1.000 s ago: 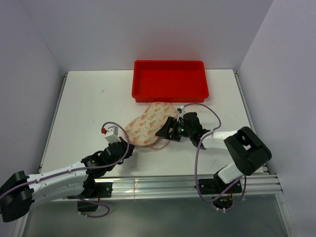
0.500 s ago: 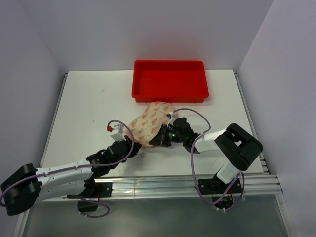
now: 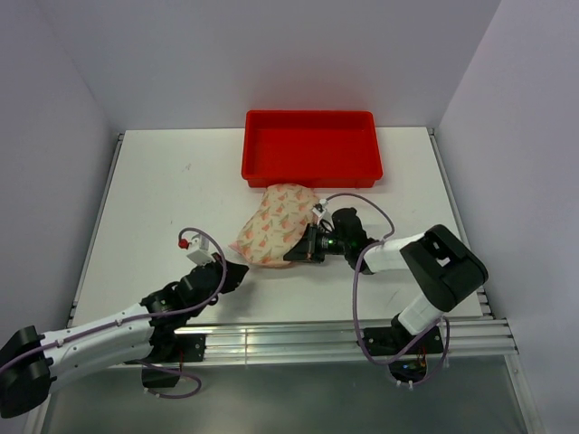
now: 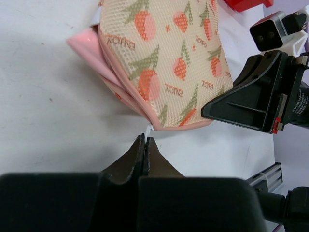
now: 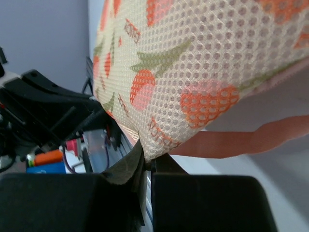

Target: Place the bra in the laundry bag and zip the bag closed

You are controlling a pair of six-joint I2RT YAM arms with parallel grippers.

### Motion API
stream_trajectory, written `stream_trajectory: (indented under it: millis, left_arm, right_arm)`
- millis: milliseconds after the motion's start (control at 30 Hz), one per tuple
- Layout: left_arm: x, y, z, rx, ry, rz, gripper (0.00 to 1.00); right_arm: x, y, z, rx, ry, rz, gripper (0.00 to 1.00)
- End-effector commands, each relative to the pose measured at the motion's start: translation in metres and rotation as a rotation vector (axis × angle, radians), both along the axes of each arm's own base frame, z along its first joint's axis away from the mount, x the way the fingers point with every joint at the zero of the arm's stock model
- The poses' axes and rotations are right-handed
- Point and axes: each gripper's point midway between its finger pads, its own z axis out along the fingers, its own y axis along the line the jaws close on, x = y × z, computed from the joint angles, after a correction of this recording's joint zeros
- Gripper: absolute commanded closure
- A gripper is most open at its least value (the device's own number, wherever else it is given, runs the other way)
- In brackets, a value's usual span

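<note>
The laundry bag (image 3: 274, 226), cream mesh with orange fruit print and pink edging, lies at mid table, tilted. My right gripper (image 3: 293, 257) is shut on its near-right edge; the mesh (image 5: 193, 72) is pinched between the jaws (image 5: 148, 158), with the pink loop handle (image 5: 251, 141) hanging beside them. My left gripper (image 3: 241, 269) sits at the bag's near-left corner. Its jaws (image 4: 145, 140) are shut on a thin white tab (image 4: 149, 129) coming off the pink edging. A glossy pink piece (image 4: 87, 42) sticks out of the bag's side; I cannot tell whether it is the bra.
A red plastic tray (image 3: 312, 146) stands just behind the bag at the back of the table. Grey walls close in left, right and behind. An aluminium rail (image 3: 298, 339) runs along the near edge by the arm bases.
My right gripper has closed onto the bag's edge. The left arm has drawn back a little toward the near left, jaws still shut, and the bag has been pulled narrower.
</note>
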Motion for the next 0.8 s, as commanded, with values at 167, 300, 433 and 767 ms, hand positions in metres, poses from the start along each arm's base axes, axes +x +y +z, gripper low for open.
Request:
stream_trajectory:
  millis: [167, 300, 433, 767]
  left_arm:
    - [0.005, -0.002, 0.012, 0.061, -0.074, -0.008, 1.00]
    - [-0.003, -0.028, 0.025, 0.007, -0.083, -0.065, 1.00]
    - [-0.008, -0.051, 0.028, -0.012, -0.081, -0.121, 1.00]
    - [-0.007, -0.100, 0.044, -0.038, -0.111, -0.251, 1.00]
  right_arm:
    - [0.028, -0.018, -0.005, -0.208, -0.102, 0.010, 0.75]
    - [0.028, -0.030, 0.013, -0.245, -0.169, -0.053, 0.34]
    - [0.019, -0.048, 0.023, -0.278, -0.208, -0.135, 0.22]
    - [-0.024, -0.020, 0.020, 0.025, -0.066, -0.205, 0.22]
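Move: The left gripper pinches the zip pull on the bag's near edge. The laundry bag's near right corner, gripped by the right hand, lies about 10 cm to the left gripper's right and 2 cm ahead, slightly below it. That corner is right at the right hand's fingertips, the zip pull about 10 cm to its left and 2 cm back. The red box stands some 33 cm ahead of the left gripper and 18 cm to its right. Open the right gripper wide to let go of the bag's near corner, ease it forward and right, lift it about 4 cm, then swing it back and down so the open fingers straddle the near edge again. Meanwhile, keep the left gripper shut on the zip pull and draw it some 7 cm right towards the right hand, drifting back slightly and turning about 10 degrees clockwise. ##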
